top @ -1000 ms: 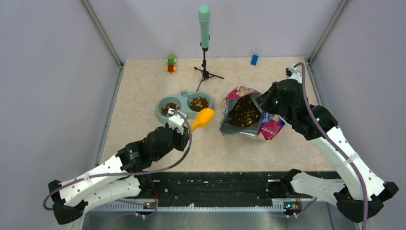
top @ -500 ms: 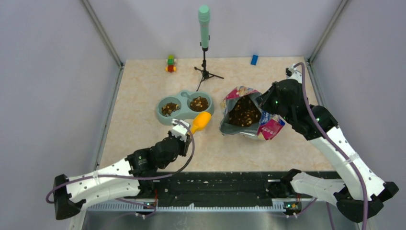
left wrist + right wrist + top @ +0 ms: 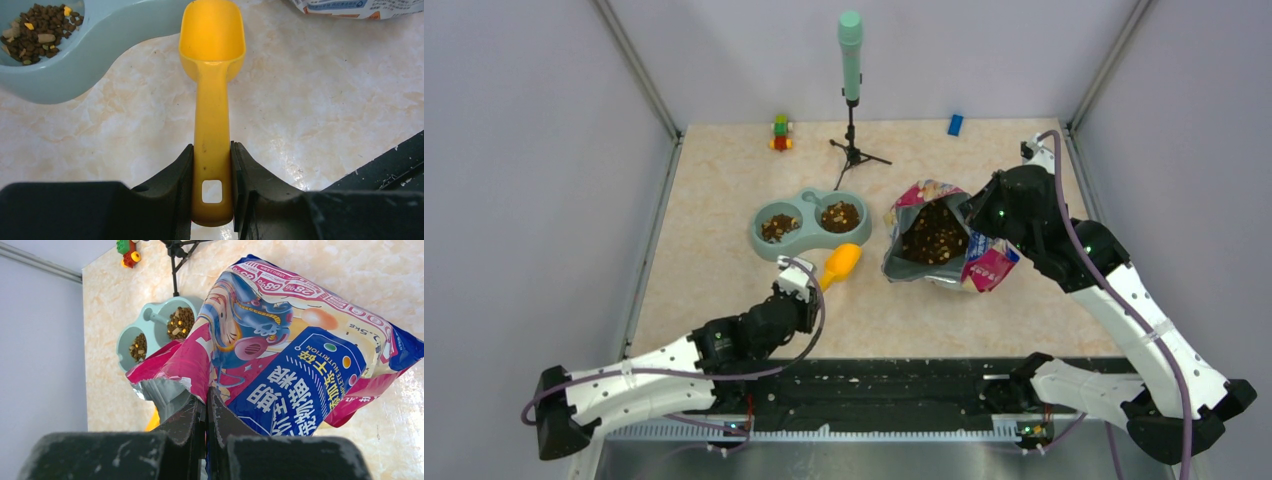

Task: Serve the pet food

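Observation:
Brown pet food [image 3: 779, 227] fills both wells of the pale-blue double bowl [image 3: 761, 245], and more kibble [image 3: 933, 235] shows inside the open pink-blue bag [image 3: 989, 267]. In the left wrist view, food [image 3: 35, 32] lies in the bowl's near well [image 3: 100, 60]. My left gripper [image 3: 212, 165] is shut on the handle of the yellow scoop [image 3: 212, 60], whose cup is empty and lies low over the table, just in front of the bowl. The scoop [image 3: 841, 264] points toward the bag. My right gripper [image 3: 206, 399] is shut on the bag's torn rim [image 3: 200, 365], holding it open.
A green microphone on a small tripod [image 3: 851, 90] stands behind the bowl. A toy of coloured blocks [image 3: 780, 132] and a blue block [image 3: 955, 124] lie near the back wall. The black rail [image 3: 874, 390] runs along the table's front edge.
My left arm has dropped lower, keeping the scoop just in front of the bowl. The right arm and the bag have not moved.

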You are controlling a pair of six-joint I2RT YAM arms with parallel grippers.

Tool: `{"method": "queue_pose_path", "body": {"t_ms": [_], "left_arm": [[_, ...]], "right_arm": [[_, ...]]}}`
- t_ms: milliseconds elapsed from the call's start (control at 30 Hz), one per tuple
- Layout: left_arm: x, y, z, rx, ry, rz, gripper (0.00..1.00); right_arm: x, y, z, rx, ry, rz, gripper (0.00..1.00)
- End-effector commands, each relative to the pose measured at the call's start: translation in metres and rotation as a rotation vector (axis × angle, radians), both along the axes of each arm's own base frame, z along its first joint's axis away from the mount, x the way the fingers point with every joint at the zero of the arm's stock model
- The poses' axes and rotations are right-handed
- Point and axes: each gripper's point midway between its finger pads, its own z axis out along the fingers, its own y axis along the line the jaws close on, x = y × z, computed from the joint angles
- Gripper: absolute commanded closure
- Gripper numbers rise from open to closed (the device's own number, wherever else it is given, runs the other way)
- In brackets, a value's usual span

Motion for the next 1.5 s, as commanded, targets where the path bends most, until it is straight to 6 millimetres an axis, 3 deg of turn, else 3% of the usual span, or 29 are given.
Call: {"method": "queue_pose_path", "body": {"t_ms": [0,400,767,1200,1333,1467], "left_arm": [[-0.001,-0.005,-0.008,-0.051,0.030,0.024,1.00],[-0.002,-0.016,-0.026,-0.047,0.093,0.048,1.00],[-0.006,-0.008,-0.032,-0.050,0.125,0.085,1.00],[-0.007,-0.007,-0.018,-0.047,0.128,0.083,0.37],[-0.002,-0.013,0.004,-0.052,0.092,0.066,0.33],[0.010,-0.024,0.050,-0.069,-0.011,0.033,0.32]], "right_arm": [[0.006,0.001,0.009,0.011,-0.036,0.000,1.00],[0.007,0.004,0.010,0.011,-0.035,0.011,1.00],[0.006,0.004,0.009,0.011,-0.034,0.013,1.00],[0.006,0.005,0.009,0.017,-0.034,0.020,1.00],[0.004,0.005,0.009,0.017,-0.035,0.025,1.00],[0.002,0.005,0.010,0.017,-0.035,0.034,1.00]]}}
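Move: Just below the left hand, some 5 cm down and 1 cm back, is the bare table spot for the held scoop. The pet bowl stands about 22 cm ahead and 1 cm left of the hand, the food bag roughly 15 cm ahead and 29 cm to its right; the table's front edge runs 11 cm behind. From the right hand that spot lies about 10 cm back, 31 cm left and 24 cm below. Lowering the yellow scoop about 4 cm onto the table in front of the pet bowl, the left hand tips its fingers some 10 degrees farther down and holds there briefly. Its fingers then open off the handle and it rises roughly 3 cm clear. The right hand keeps its pinch on the bag's rim, practically still. ##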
